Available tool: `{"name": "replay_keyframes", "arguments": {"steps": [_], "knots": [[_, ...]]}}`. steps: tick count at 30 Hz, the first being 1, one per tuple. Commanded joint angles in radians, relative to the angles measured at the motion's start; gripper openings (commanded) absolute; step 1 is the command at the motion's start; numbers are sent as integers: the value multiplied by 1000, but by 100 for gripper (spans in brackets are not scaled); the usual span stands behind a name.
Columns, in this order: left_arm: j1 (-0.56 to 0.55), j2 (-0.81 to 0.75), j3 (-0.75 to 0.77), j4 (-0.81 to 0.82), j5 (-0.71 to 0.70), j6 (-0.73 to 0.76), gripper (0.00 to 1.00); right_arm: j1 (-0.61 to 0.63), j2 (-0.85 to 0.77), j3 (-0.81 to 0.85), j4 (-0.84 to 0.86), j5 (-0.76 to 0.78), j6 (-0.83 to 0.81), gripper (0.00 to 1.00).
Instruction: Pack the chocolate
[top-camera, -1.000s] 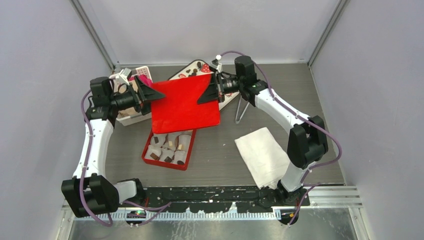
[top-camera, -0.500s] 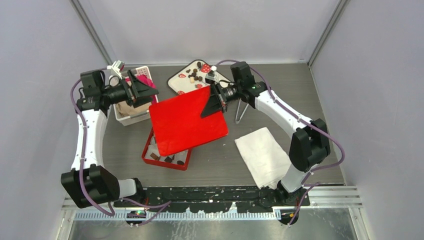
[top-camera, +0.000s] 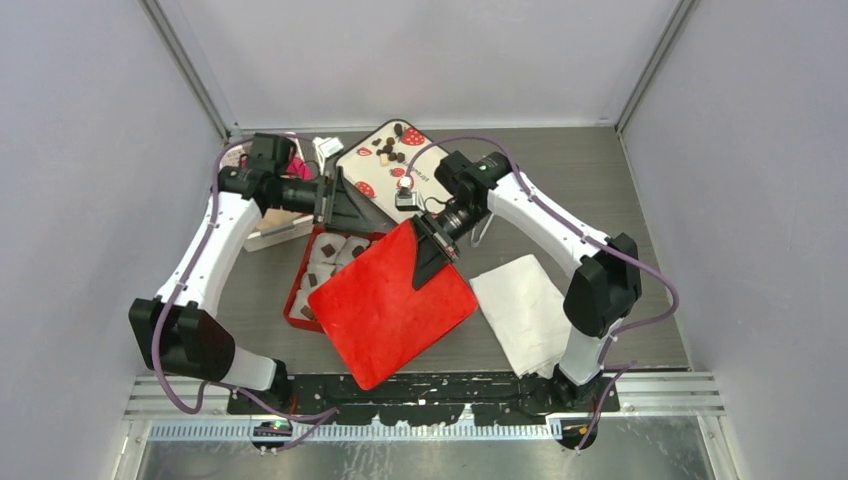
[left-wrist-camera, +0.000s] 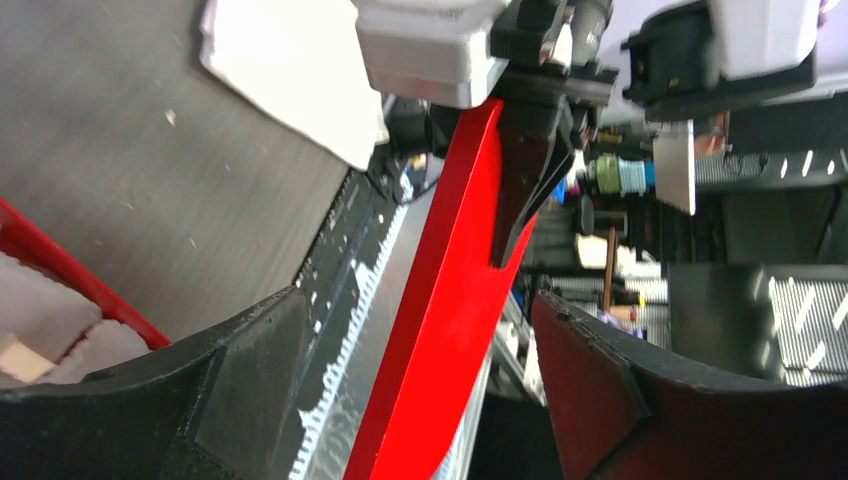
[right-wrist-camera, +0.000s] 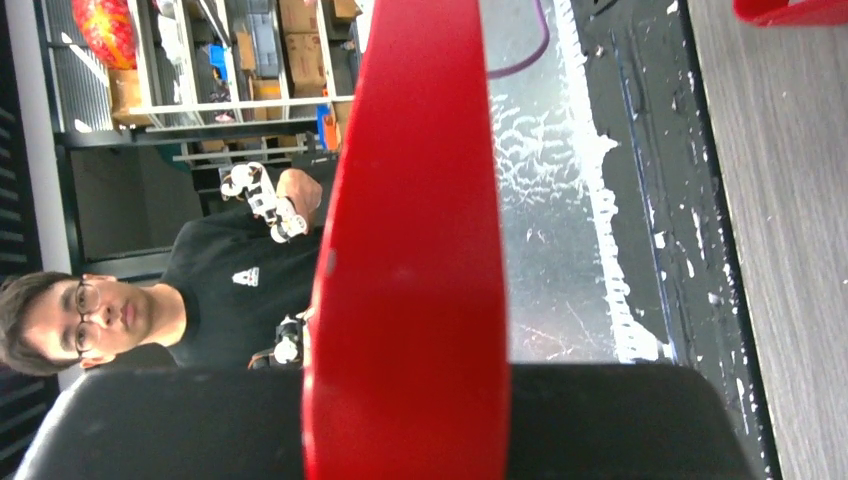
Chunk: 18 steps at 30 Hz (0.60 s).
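Dark chocolate pieces (top-camera: 328, 248) sit in white paper cups in the red box (top-camera: 300, 300), which the red lid partly covers. More loose chocolates (top-camera: 390, 152) lie on the strawberry-print plate (top-camera: 362, 165). My right gripper (top-camera: 432, 250) is shut on the far edge of the red lid (top-camera: 395, 305) and holds it tilted over the box's near right side. In the right wrist view the lid (right-wrist-camera: 410, 250) shows edge-on in that gripper (right-wrist-camera: 410, 400). My left gripper (top-camera: 350, 205) is open and empty at the box's far end. In its wrist view (left-wrist-camera: 415, 300) the lid (left-wrist-camera: 450, 300) shows between its fingers.
A white cloth (top-camera: 520, 305) lies right of the lid. A white bin (top-camera: 270, 228) stands at the back left. A wire stand (top-camera: 485, 225) stands behind the right gripper. The black rail (top-camera: 430, 385) runs along the near edge.
The right gripper has carried the lid toward the near edge and turned it, baring the box's far end. The left gripper has swung right from the bin to the box's far end.
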Motion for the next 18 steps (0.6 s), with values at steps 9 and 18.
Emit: {"name": "replay_keyframes", "arguments": {"steps": [9, 18], "knots": [[-111, -61, -56, -149, 63, 90, 77, -11, 31, 99, -199, -70, -202, 1], [-169, -119, -172, 24, 118, -54, 54, -26, 99, 184, -264, -86, -265, 1]]}}
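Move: The red lid, held up in the air in the right hand's fingers, has its middle about 15 cm back and 5 cm right of the left hand, some 3 cm lower; its near rim is only about 8 cm back. From the right hand that middle is 6 cm left, 6 cm back and slightly lower. The box stands 27 cm below the left hand, 6 cm left and 1 cm back; the strawberry tray lies 20 cm ahead, 8 cm right and 29 cm below. The red lid is held nearly still by the right hand, which keeps its pinch on the edge and shifts only about a centimetre. The left hand comes back some 8 cm towards the lid, easing a little right and down and turning about 10 degrees clockwise, to bring its open fingers above and below the rim, and closes them part way; a grip can't be seen yet. ##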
